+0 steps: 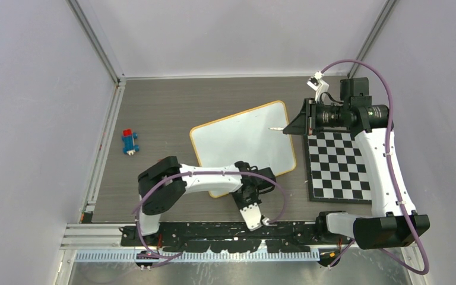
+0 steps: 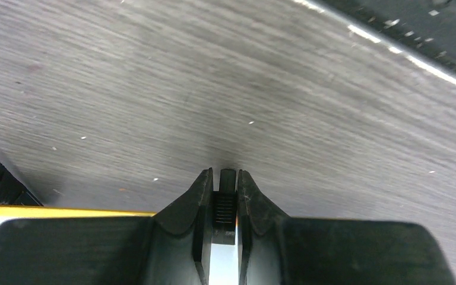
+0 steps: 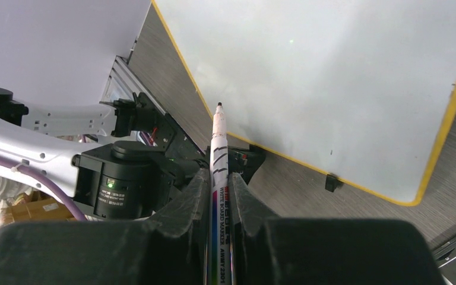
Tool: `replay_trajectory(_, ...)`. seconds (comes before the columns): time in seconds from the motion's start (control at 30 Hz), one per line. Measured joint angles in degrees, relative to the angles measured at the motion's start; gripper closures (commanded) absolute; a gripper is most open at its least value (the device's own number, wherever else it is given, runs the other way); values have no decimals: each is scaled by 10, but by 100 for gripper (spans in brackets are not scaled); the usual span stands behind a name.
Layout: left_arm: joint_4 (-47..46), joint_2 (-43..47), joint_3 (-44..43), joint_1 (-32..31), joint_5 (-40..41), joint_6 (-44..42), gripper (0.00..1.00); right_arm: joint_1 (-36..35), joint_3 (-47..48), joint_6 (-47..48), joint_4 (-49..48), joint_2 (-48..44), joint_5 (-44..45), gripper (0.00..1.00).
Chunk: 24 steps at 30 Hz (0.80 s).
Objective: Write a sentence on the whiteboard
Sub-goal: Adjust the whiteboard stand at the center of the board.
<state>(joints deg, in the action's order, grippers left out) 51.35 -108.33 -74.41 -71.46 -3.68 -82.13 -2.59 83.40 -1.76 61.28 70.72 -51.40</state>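
Observation:
The whiteboard (image 1: 243, 139) lies tilted on the grey table, and no sentence is in view on its blank white face (image 3: 332, 77). My left gripper (image 1: 244, 185) is at the board's near edge. In the left wrist view its fingertips (image 2: 228, 178) are shut on a small black ribbed foot (image 2: 228, 205) of the board, with the yellow rim (image 2: 65, 211) to the left. My right gripper (image 1: 294, 126) is shut on a white marker (image 3: 218, 148). The marker's dark tip (image 1: 277, 128) points over the board's right side, well above the surface.
A black-and-white checkered mat (image 1: 338, 166) lies right of the board, under the right arm. A small blue and red toy (image 1: 130, 142) sits at the table's left. Another black foot (image 3: 332, 181) sticks out from the board's rim. Grey walls enclose the table.

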Motion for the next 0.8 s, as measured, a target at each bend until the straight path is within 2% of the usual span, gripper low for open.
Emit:
replay_trajectory(0.2,20,-43,-60,10,0,-28,98,7,-2,1,0,0,-4,100)
replay_trajectory(0.3,27,-64,-89,16,0,-34,93,9,-2,1,0,0,-4,100)
replay_trajectory(0.43,27,-76,-108,22,1,-38,70,10,-2,1,0,0,-5,100)
replay_trajectory(0.6,10,-76,-115,15,11,-18,34,11,-2,1,0,0,-6,100)
replay_trajectory(0.67,11,-73,-126,7,10,3,28,12,1,-2,-1,1,-6,100)
replay_trajectory(0.77,16,-49,-130,-14,1,41,13,12,17,-11,-4,6,-6,100)
replay_trajectory(0.8,19,-38,-130,-23,-3,53,12,12,24,-15,-8,9,-6,100)
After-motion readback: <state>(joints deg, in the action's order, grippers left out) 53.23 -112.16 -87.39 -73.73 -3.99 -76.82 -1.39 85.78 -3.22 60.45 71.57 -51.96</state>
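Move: The left hand, low by the table, already pinches the left of the two stand feet on the whiteboard's near edge; the whiteboard's middle lies about 13 cm ahead and 2 cm to the right, roughly level with it. The right stand foot is about 11 cm to the right and 4 cm ahead, the chessboard's middle some 36 cm right and 8 cm ahead. From the raised right hand holding the marker, the whiteboard's middle is about 12 cm left, 2 cm ahead and 28 cm below. Keeping its pinch on the left stand foot and staying low, the left hand drags the whiteboard about 3.5 cm to the right, towards the chessboard, and nearly 3 cm forward across the table, fingers pointing down with hardly any turn. Then the fingers open wide and let go of the foot, and the hand backs off about 3 cm towards its base while rising some 3.5 cm and carrying on a little to the right. ##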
